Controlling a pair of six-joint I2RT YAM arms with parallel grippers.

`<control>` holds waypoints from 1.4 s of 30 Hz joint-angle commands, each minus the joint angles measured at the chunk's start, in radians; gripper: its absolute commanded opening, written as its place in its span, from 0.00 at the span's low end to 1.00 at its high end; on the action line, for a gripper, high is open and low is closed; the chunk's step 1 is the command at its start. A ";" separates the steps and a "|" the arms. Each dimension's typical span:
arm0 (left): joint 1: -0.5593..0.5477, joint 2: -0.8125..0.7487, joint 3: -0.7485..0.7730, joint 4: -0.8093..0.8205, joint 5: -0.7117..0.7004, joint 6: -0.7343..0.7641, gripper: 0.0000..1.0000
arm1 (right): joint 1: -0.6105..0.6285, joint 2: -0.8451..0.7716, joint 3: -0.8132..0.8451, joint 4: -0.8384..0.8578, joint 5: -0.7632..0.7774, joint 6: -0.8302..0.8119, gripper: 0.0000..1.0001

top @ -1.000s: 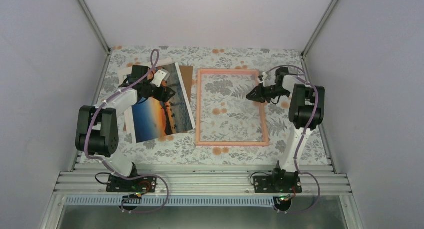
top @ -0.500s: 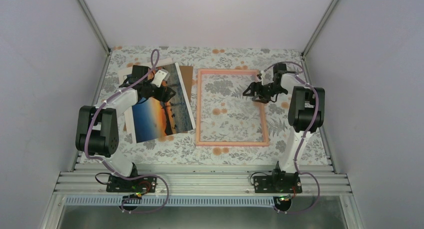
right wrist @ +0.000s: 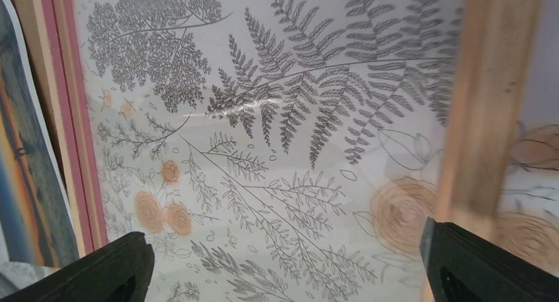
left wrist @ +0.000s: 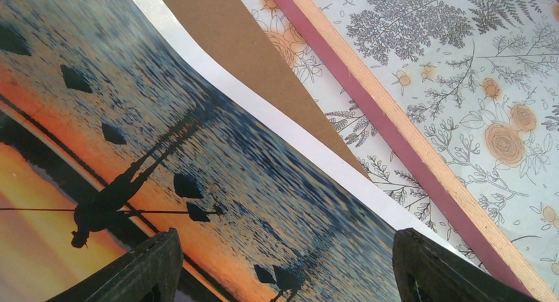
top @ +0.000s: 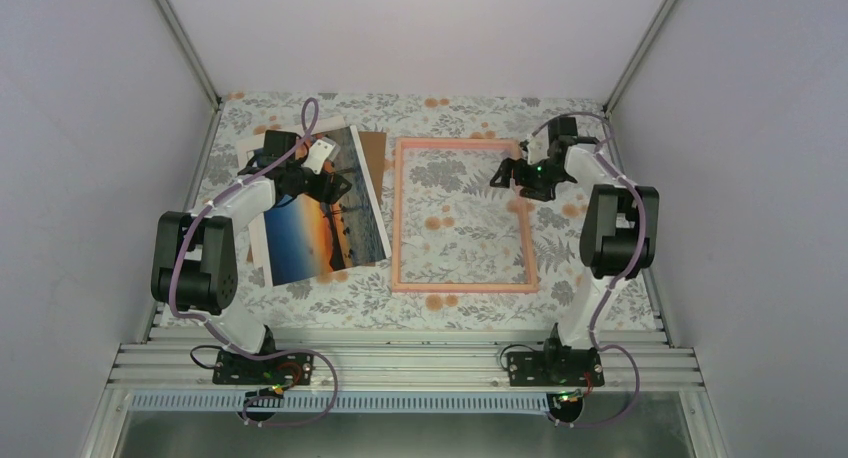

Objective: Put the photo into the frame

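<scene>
The photo (top: pixel 325 223), an orange sunset over blue water with a white border, lies left of centre, tilted. It fills the left of the left wrist view (left wrist: pixel 165 150). My left gripper (top: pixel 338 186) stands open over its upper part, with nothing between the fingertips (left wrist: pixel 142 269). The pink frame (top: pixel 397 218) lies flat to the right, floral tablecloth showing through it. My right gripper (top: pixel 507 174) is open at the frame's right rail near the far corner. In the right wrist view that rail (right wrist: pixel 488 104) runs blurred past the right finger (right wrist: pixel 488 262), and the gripper (right wrist: pixel 290 269) holds nothing.
A brown cardboard board (top: pixel 375 153) lies partly under the photo's far right edge, next to the frame's left rail (left wrist: pixel 395 117). White paper (top: pixel 257 246) sticks out under the photo's left side. Metal posts and grey walls close in the table on three sides.
My right gripper has gone from shut to open and moved a little toward the far right corner of the frame. The frame, the photo and the left arm have not moved.
</scene>
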 commanded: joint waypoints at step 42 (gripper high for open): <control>0.205 -0.183 -0.012 -0.183 -0.226 0.335 1.00 | 0.224 -0.262 -0.103 0.265 -0.181 -0.334 1.00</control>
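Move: My open left hand hovers some 7 cm above the photo, whose middle lies about 3 cm to the left and 3 cm back; its left edge runs roughly 17 cm to the left, level with the hand. The frame's middle is about 29 cm to the right and 5 cm back. From my right hand, the frame's right bar lies some 2 cm to the right, level and 3 cm below; the photo's middle is about 43 cm left and 5 cm back. Both my hands stay empty and clear of everything. I lift my left hand slightly, let it drift a little right and back, then sweep it left across the photo towards its left edge, ending about 10 cm over, opening fully and rolling its left side up some 20 degrees. My right hand lifts, dips back about 4 cm, then climbs and swings left over the frame's glass towards the photo, some 8 cm higher, fingers tipping up and turning counter-clockwise. ##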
